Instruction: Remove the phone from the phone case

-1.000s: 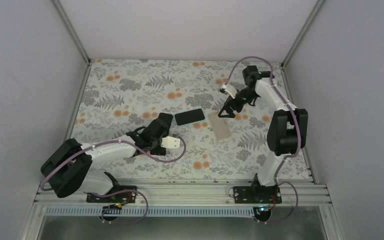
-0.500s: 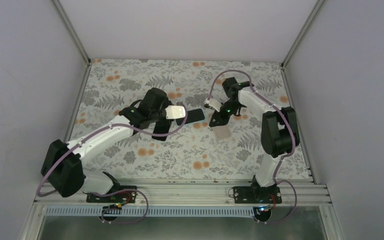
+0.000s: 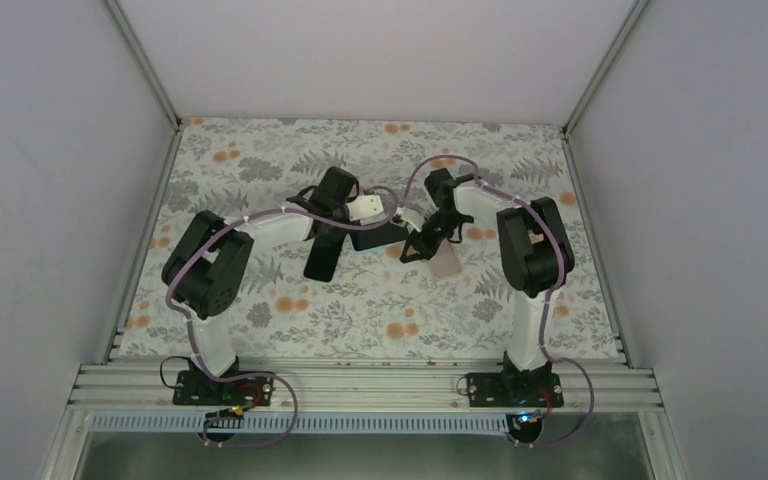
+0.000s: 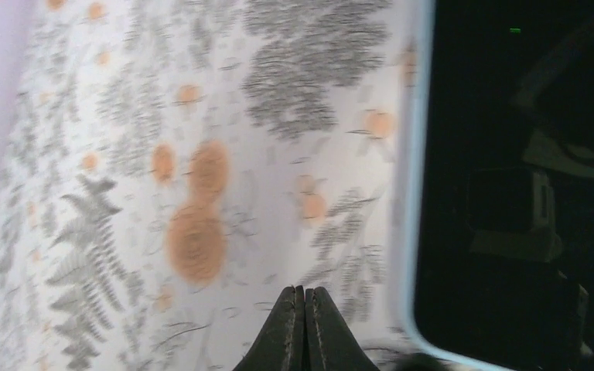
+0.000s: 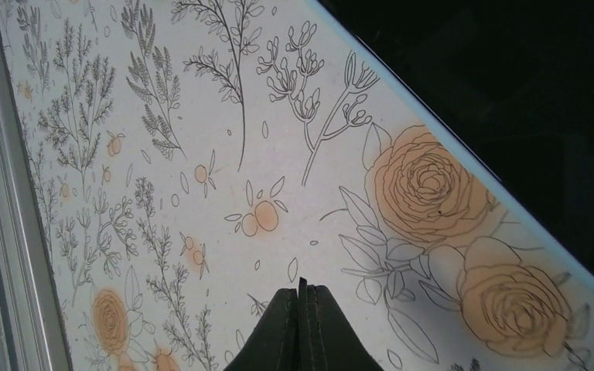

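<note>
The phone (image 3: 380, 238) lies flat mid-table, a black screen inside a light-blue phone case (image 4: 408, 193). In the left wrist view the phone (image 4: 510, 193) fills the right side, and my left gripper (image 4: 305, 290) is shut with nothing in it, just above the floral cloth beside the case's long edge. From above, the left gripper (image 3: 350, 236) is at the phone's left end. My right gripper (image 3: 412, 250) sits at the phone's right end. Seen from its wrist, the right gripper (image 5: 302, 284) is shut and empty over the cloth, with the phone (image 5: 526, 85) at upper right.
A flat pinkish rectangle (image 3: 447, 262) lies just right of the phone, partly under the right gripper. The floral cloth (image 3: 260, 160) covers the table, with walls on three sides and a metal rail (image 3: 360, 380) along the near edge.
Both arms have swung in from either side to the two ends of the phone. Both grippers have gone from open to shut.
</note>
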Motion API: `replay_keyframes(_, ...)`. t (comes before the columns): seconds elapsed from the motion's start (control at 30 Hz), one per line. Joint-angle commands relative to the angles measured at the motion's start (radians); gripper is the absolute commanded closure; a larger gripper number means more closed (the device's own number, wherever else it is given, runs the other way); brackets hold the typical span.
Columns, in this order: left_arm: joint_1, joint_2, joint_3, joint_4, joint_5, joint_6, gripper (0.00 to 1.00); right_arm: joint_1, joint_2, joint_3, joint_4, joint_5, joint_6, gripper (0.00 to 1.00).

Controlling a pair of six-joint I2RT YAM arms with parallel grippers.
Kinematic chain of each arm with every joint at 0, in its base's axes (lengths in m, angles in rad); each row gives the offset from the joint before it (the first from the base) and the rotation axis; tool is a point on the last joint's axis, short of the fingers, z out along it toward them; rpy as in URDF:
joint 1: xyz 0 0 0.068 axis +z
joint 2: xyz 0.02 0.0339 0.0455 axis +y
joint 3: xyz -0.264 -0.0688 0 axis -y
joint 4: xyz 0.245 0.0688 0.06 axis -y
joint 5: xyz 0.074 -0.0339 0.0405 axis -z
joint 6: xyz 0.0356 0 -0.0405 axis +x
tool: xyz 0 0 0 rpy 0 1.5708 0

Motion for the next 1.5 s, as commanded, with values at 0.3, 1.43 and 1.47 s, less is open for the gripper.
replay_keyframes(0.3, 0.039, 0.118, 0.086, 0.040, -0.003, -0.001, 0.98, 0.022, 0.073, 0.050, 0.068, 0.020, 0.141, 0.96)
replay_keyframes(1.43, -0.023, 0.152, 0.096, -0.326, 0.133, 0.059, 0.98, -0.061, 0.258, 0.342, -0.007, 0.208, 0.241, 0.96)
replay_keyframes(1.47, -0.036, 0.143, 0.096, -0.354, 0.147, 0.056, 0.98, -0.063, 0.267, 0.360, -0.019, 0.200, 0.234, 0.96)
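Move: Between the two hands lies the blue-rimmed phone, its middle about 3 cm back and 6 cm to the right of the left hand, 6 cm below it; from the right hand it is some 8 cm ahead, 6 cm left and 4 cm down. The bare black phone lies about 8 cm back and 4 cm left of the left hand. The empty clear case sits roughly 4 cm ahead and 7 cm right of the right hand. Working from opposite sides with fingers kept shut, the left hand goes about 3 cm forward, sinks 5 cm beyond the blue-rimmed phone's far edge, then draws back some 4 cm against that edge, tipping slightly. The right hand dips about 3 cm and pushes some 9 cm forward against the near long side by the right end, turning clockwise. ##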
